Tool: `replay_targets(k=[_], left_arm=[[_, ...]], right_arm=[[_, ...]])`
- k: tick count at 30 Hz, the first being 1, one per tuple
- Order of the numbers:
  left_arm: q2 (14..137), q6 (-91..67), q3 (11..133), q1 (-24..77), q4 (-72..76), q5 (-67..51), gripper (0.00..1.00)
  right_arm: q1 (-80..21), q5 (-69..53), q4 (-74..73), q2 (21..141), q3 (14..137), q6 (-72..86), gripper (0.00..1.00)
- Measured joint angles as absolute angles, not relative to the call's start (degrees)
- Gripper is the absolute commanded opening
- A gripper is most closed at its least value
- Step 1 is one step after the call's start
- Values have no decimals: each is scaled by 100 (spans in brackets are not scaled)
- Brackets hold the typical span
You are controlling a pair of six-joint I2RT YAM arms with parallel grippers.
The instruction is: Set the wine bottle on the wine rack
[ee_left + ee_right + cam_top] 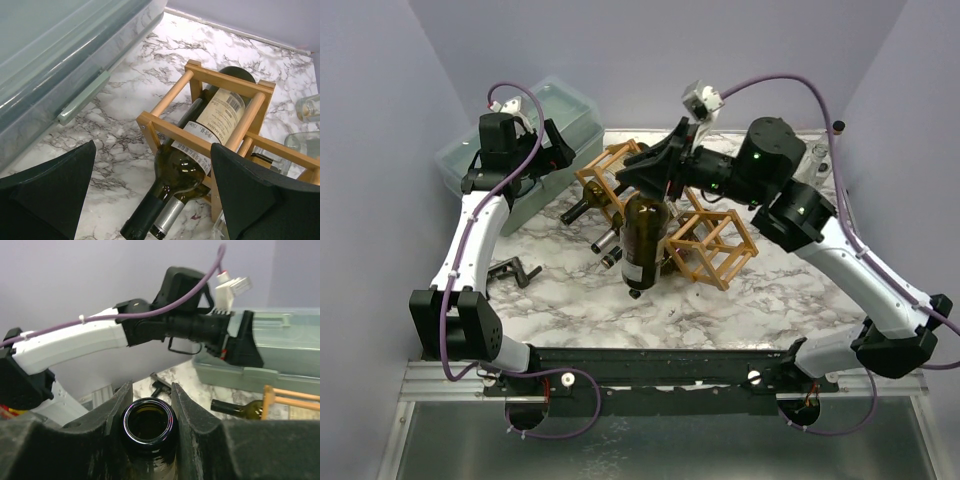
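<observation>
A dark wine bottle hangs neck-up over the marble table, in front of the wine rack. My right gripper is shut on its neck. In the right wrist view the open mouth of the bottle sits tight between the right gripper's two black fingers. The light wooden rack holds two dark bottles in its left cell, necks sticking out. My left gripper hovers open above them, holding nothing, and it shows near the bin as the left gripper.
A translucent grey-green plastic bin stands at the back left, close to the rack's left end. A small black tool lies on the table at the left. Clear glassware stands behind the rack at the right. Lilac walls enclose the table.
</observation>
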State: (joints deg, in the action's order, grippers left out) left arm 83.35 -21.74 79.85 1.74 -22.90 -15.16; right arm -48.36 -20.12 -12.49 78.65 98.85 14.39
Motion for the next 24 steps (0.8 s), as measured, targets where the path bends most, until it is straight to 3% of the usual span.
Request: replay_targets(k=[12, 24], left_arm=[[8291, -2075, 7983, 143, -2296, -1278, 99], [8296, -2244, 7983, -193, -2303, -1369, 99]], right_arm=[[-5872, -1697, -1704, 8208, 9487, -381, 1], [-7728, 242, -2333, 8326, 8936, -2097, 1]])
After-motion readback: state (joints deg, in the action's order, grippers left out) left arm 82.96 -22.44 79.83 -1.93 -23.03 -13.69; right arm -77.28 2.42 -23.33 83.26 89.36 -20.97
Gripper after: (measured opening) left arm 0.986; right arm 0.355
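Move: The right hand holds the wine bottle by its neck, base hanging below, high over the work area; the middle of the wine rack lies some 18 cm ahead, about 2 cm to the right and 42 cm below. From that hand, the labelled bottle in the rack's left end is roughly 22 cm ahead, 11 cm left and 37 cm down; the low bottle, 10 cm ahead, 3 cm right and 45 cm down. From the left hand, the rack's middle is about 23 cm right, 2 cm back and 20 cm down. Keeping its pinch on the neck, the right hand sinks about 15 cm while drawing back some 10 cm and going 8 cm left, bringing the held bottle down over the open table just short of the rack. As it drops, its left-pointing fingers tip downward and the wrist rolls, some 40 degrees of turn in all, so that the bottle's base swings forward and to the right, towards the rack; meanwhile the empty, open left hand drifts 3 cm left. ##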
